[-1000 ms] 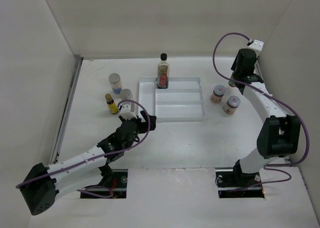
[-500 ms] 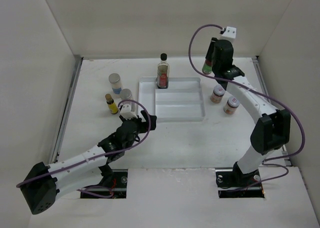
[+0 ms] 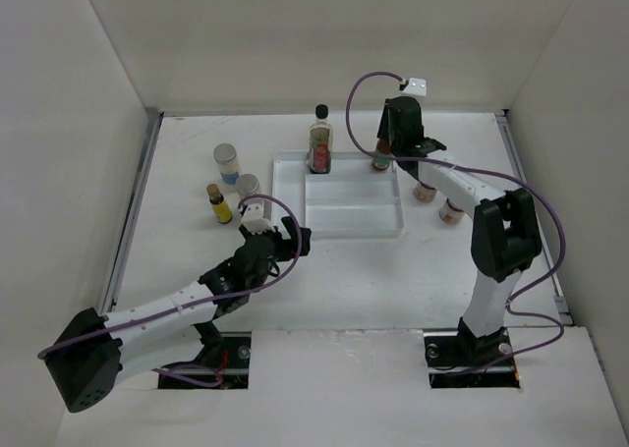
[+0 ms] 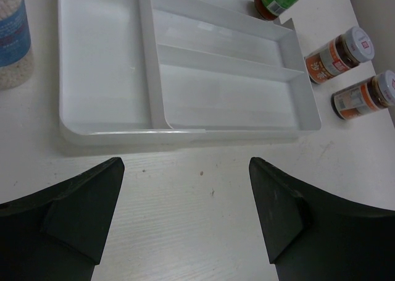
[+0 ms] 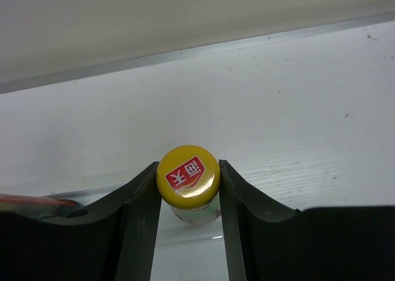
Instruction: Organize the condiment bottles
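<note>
My right gripper [image 3: 384, 150] is shut on the yellow cap [image 5: 187, 176] of the green-labelled sauce bottle [image 3: 381, 158], upright at the back right corner of the white tray [image 3: 339, 233]. I cannot tell whether the bottle touches the tray. The tall black-capped bottle [image 3: 320, 142] stands in the tray's back left corner. Two grey-lidded blue-labelled jars [image 3: 227, 161] [image 3: 248, 186] and the tiny yellow bottle [image 3: 218, 204] stand left of the tray. Two reddish jars [image 4: 339, 54] [image 4: 364, 96] stand to its right. My left gripper [image 3: 285, 229] is open and empty, just in front of the tray's near left corner.
The tray has three long compartments and one side compartment. White walls close the table on the left, back and right. The right arm [image 3: 462, 182] arches over the reddish jars and partly hides them from above.
The right arm has swung left from the back right corner, carrying the sauce bottle to the tray's back right corner. The left arm has barely moved.
</note>
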`<state>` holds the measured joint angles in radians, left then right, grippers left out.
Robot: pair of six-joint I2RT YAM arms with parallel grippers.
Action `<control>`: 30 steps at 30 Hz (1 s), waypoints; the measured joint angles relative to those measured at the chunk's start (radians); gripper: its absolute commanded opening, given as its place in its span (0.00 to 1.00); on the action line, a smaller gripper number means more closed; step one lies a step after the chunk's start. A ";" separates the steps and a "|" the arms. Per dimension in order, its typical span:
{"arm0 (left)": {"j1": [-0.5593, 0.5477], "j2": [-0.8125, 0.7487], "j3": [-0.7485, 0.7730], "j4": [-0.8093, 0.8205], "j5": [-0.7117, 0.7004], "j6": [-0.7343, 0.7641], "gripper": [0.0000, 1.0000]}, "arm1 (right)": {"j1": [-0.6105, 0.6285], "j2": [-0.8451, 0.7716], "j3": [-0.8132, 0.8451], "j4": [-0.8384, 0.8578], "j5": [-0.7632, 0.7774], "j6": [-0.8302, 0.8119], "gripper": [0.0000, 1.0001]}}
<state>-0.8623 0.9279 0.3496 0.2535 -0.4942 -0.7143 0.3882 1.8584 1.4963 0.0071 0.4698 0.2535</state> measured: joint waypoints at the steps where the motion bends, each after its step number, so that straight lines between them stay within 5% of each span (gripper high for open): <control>1: 0.000 0.004 0.000 0.002 0.002 0.000 0.82 | 0.003 0.000 -0.010 0.006 -0.002 0.006 0.28; 7: 0.000 0.012 0.000 0.015 0.013 0.000 0.82 | 0.030 0.000 -0.064 0.061 -0.010 0.016 0.35; 13: 0.000 0.012 0.000 0.041 0.017 0.000 0.82 | 0.047 -0.006 -0.084 0.119 -0.019 0.031 0.71; 23: 0.024 0.012 0.000 0.051 0.021 0.000 0.82 | 0.032 -0.309 -0.352 0.150 -0.033 0.059 0.83; 30: 0.038 0.034 0.000 0.068 0.027 0.000 0.82 | -0.146 -0.418 -0.525 0.139 -0.032 0.137 0.88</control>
<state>-0.8246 0.9619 0.3496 0.3210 -0.4671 -0.7143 0.2424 1.4403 0.9718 0.1459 0.4374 0.3904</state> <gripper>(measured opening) 0.821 0.868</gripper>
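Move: The green-labelled bottle still hangs by its cap between the right fingers. Its spot in the tray's far right end is about 3 cm to the left, 1 cm back and 18 cm below this hand. The clear bottle stands some 17 cm left, nearly level. The nearer jar is about 9 cm back and 10 cm right, the second jar 15 cm back and 17 cm right. From the left hand the spot lies roughly 25 cm ahead and 26 cm right. Leftward about 3 cm and slightly down, the right hand eases the green-labelled bottle into the far right end of the tray and opens wide, letting go of its cap. It then draws back some 8 cm while rising about 4, and swings roughly 12 cm right, sinking again and turning a little clockwise, until the open fingers hang above the nearer jar. ##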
